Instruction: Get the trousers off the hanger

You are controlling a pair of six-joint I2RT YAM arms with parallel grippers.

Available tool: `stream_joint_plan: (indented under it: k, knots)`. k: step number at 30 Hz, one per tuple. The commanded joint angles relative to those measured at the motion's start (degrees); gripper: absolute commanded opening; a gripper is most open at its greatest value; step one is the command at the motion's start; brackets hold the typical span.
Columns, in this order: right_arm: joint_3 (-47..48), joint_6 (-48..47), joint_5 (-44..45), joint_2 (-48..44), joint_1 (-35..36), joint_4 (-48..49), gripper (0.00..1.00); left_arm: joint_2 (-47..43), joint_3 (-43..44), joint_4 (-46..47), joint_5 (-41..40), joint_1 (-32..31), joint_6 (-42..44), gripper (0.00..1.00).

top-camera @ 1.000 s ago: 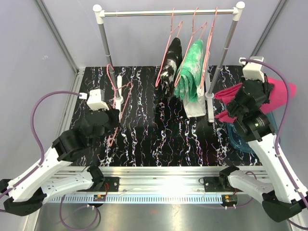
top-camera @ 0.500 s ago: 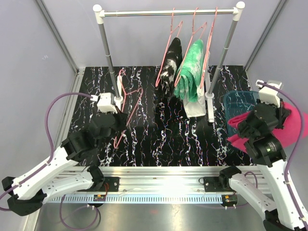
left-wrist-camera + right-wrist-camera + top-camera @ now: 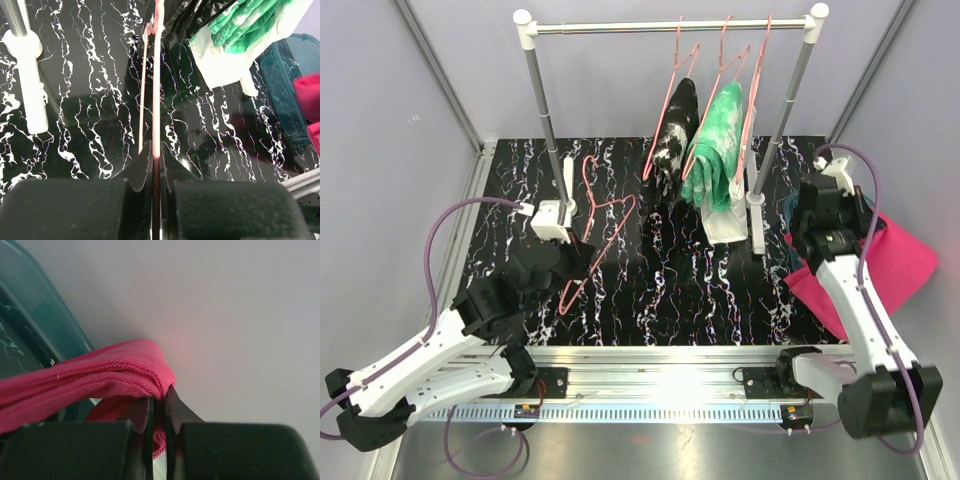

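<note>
My left gripper (image 3: 586, 254) is shut on the lower wire of an empty pink hanger (image 3: 606, 212) and holds it off the rail, above the table; the wire runs between its jaws in the left wrist view (image 3: 156, 153). My right gripper (image 3: 828, 232) is shut on the magenta trousers (image 3: 888, 266), which spread over the table's right edge; the right wrist view shows the folded cloth (image 3: 100, 375) pinched in the gripper (image 3: 160, 401). The black-and-white trousers (image 3: 676, 135) and the green tie-dye trousers (image 3: 721, 150) hang on pink hangers on the rail (image 3: 620, 28).
A third pink hanger (image 3: 757, 95) holds a white garment at the rail's right end. The rail's two posts (image 3: 547, 130) stand on white feet (image 3: 31, 85). A teal bin (image 3: 284, 95) sits at the table's right, mostly under the magenta cloth and my right arm.
My left gripper has carried the bare hanger rightward toward the middle. My right gripper has swung the magenta trousers out to the right, then back toward the bin.
</note>
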Motion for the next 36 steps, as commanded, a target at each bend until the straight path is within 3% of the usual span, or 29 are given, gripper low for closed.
stream_joint_plan:
  k: [1,9,15,18,20,22,29,36]
  knots:
    - [4.6,-1.6,-3.3,3.7,-1.7,10.9,0.0,-0.8,0.0,3.6,1.2,-0.1,1.1,0.0]
    - [3.8,-11.9,-13.0,17.2,-4.0,20.4,0.0,-2.5,-0.7,3.2,1.1,-0.1,1.3,0.0]
    - [8.8,-14.4,-12.6,20.5,-4.4,20.8,0.0,-2.7,-0.6,2.5,1.4,-0.1,1.5,0.0]
    - [9.7,-14.1,-12.9,16.7,-4.4,20.7,0.0,-2.3,-0.4,2.7,1.7,-0.1,1.6,0.0]
    - [8.3,-20.8,-12.1,13.1,-4.4,28.3,0.0,-1.9,0.0,2.8,2.1,-0.1,1.6,0.0]
    - [8.6,-24.7,-10.7,10.5,-4.4,29.9,0.0,-1.7,0.0,3.2,2.5,-0.1,1.5,0.0]
    - [7.8,-28.7,-8.6,-0.6,-4.4,27.4,0.0,-1.2,0.8,3.1,2.9,-0.1,1.7,0.0]
    - [2.3,-29.5,-6.6,-15.5,-4.4,18.0,0.0,-3.4,-0.6,2.7,2.4,-0.1,2.0,0.0]
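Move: The right hand already holds the pink trousers almost over the blue basket, whose middle lies about 3 cm ahead, 3 cm to its left and some 20 cm below. The rack's right foot stands roughly 8 cm ahead, 22 cm left and 27 cm down. From the left hand, still holding the empty hanger, the basket is about 53 cm to the right, 5 cm ahead and 18 cm below. Keeping its pinch on the trousers, the right hand swings 11 cm forward and down, then back and up 16 cm. ##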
